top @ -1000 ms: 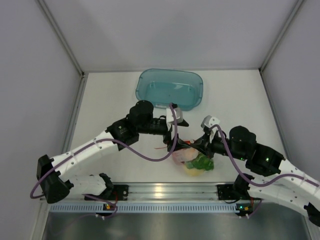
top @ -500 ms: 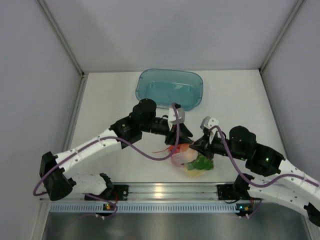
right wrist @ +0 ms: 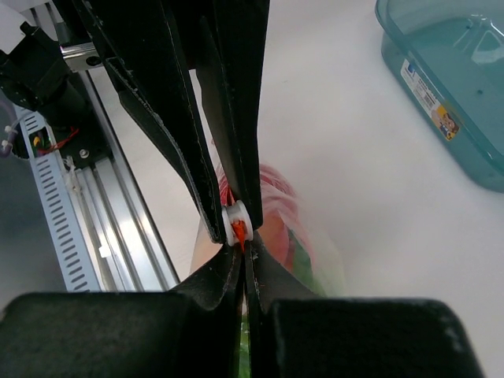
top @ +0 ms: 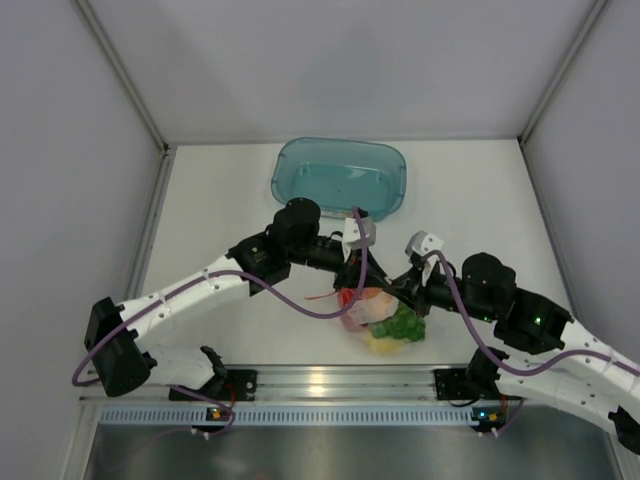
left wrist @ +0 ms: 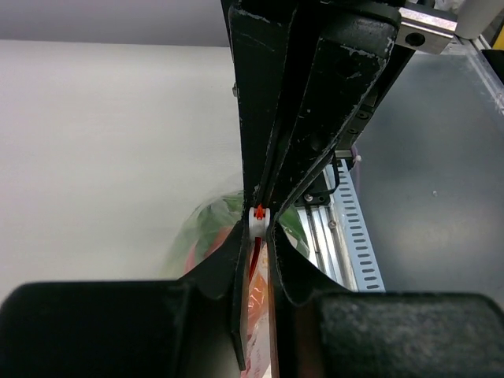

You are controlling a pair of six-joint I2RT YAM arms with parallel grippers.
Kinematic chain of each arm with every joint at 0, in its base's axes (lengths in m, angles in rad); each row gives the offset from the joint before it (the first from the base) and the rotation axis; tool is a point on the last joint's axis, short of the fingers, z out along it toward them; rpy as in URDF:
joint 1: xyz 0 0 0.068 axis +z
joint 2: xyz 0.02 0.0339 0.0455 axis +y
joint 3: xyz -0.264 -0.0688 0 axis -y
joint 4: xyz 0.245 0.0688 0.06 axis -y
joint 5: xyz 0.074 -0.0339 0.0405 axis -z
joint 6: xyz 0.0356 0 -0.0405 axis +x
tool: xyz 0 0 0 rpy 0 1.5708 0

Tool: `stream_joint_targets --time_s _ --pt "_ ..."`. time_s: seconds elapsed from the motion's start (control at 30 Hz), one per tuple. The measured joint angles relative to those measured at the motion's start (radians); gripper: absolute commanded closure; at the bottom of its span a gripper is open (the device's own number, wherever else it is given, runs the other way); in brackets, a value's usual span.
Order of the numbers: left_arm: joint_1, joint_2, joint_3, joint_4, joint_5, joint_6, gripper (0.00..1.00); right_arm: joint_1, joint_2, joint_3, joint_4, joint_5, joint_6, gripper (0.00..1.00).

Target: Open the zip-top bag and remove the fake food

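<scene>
The zip-top bag (top: 388,322) lies near the table's front edge. Fake food shows through it: green lettuce (top: 404,325), a red piece (top: 352,300) and a yellow fruit (top: 384,346). Both grippers meet tip to tip above its mouth. My left gripper (left wrist: 257,230) is shut on the white zip slider (left wrist: 257,220), with the orange-red zip strip (left wrist: 258,260) running between its fingers. My right gripper (right wrist: 245,246) is shut on the strip's end right next to the slider (right wrist: 235,221). In the top view the left gripper (top: 372,283) and right gripper (top: 393,290) hide the mouth.
A teal translucent bin (top: 281,178) stands at the back centre, its corner in the right wrist view (right wrist: 409,71). The aluminium rail (top: 330,381) with the arm bases runs along the near edge just below the bag. White walls close the sides and back.
My left gripper has moved right toward the right gripper and gone from wide open to shut on the zip slider. The right gripper stayed shut and barely moved.
</scene>
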Motion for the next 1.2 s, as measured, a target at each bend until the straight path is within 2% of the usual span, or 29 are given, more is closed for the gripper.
stream_joint_targets --time_s 0.13,0.47,0.83,1.03,1.2 --pt "0.000 0.000 0.003 -0.002 -0.006 -0.002 1.00 0.000 -0.001 0.000 0.002 0.007 0.000 1.00" --pt "-0.003 -0.016 -0.010 0.016 -0.034 0.013 1.00 0.000 -0.064 -0.017 0.019 0.068 0.031 1.00" --pt "0.015 -0.105 -0.160 0.056 -0.121 0.054 1.00 0.001 -0.216 -0.027 -0.010 0.225 0.082 1.00" --pt "0.100 -0.159 -0.253 0.058 -0.148 0.040 1.00 0.001 -0.238 0.027 -0.093 0.312 0.080 1.00" --pt "0.128 -0.233 -0.344 0.062 -0.188 0.013 1.00 0.001 -0.264 0.069 -0.138 0.386 0.080 1.00"
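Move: Between the two grippers, which almost meet at the bag's orange zip strip, the white slider is already pinched by the left fingers, right at that hand's point. From the right hand the slider lies about 2 cm left and 1 cm ahead. From the left hand, the lettuce hangs in the bag some 4 cm back, 4 cm right and 11 cm lower; the teal basket stands roughly 28 cm ahead, 9 cm left and 16 cm below. Drawing apart along the zip: the left hand keeps its pinch on the slider and, after a short hold, goes left and down about 7 cm each and half as far forward, turning some 20 degrees counter-clockwise. The right hand, still gripping the strip, pulls about 9 cm right and 5 cm up away from it, turning clockwise, fingers shut. ##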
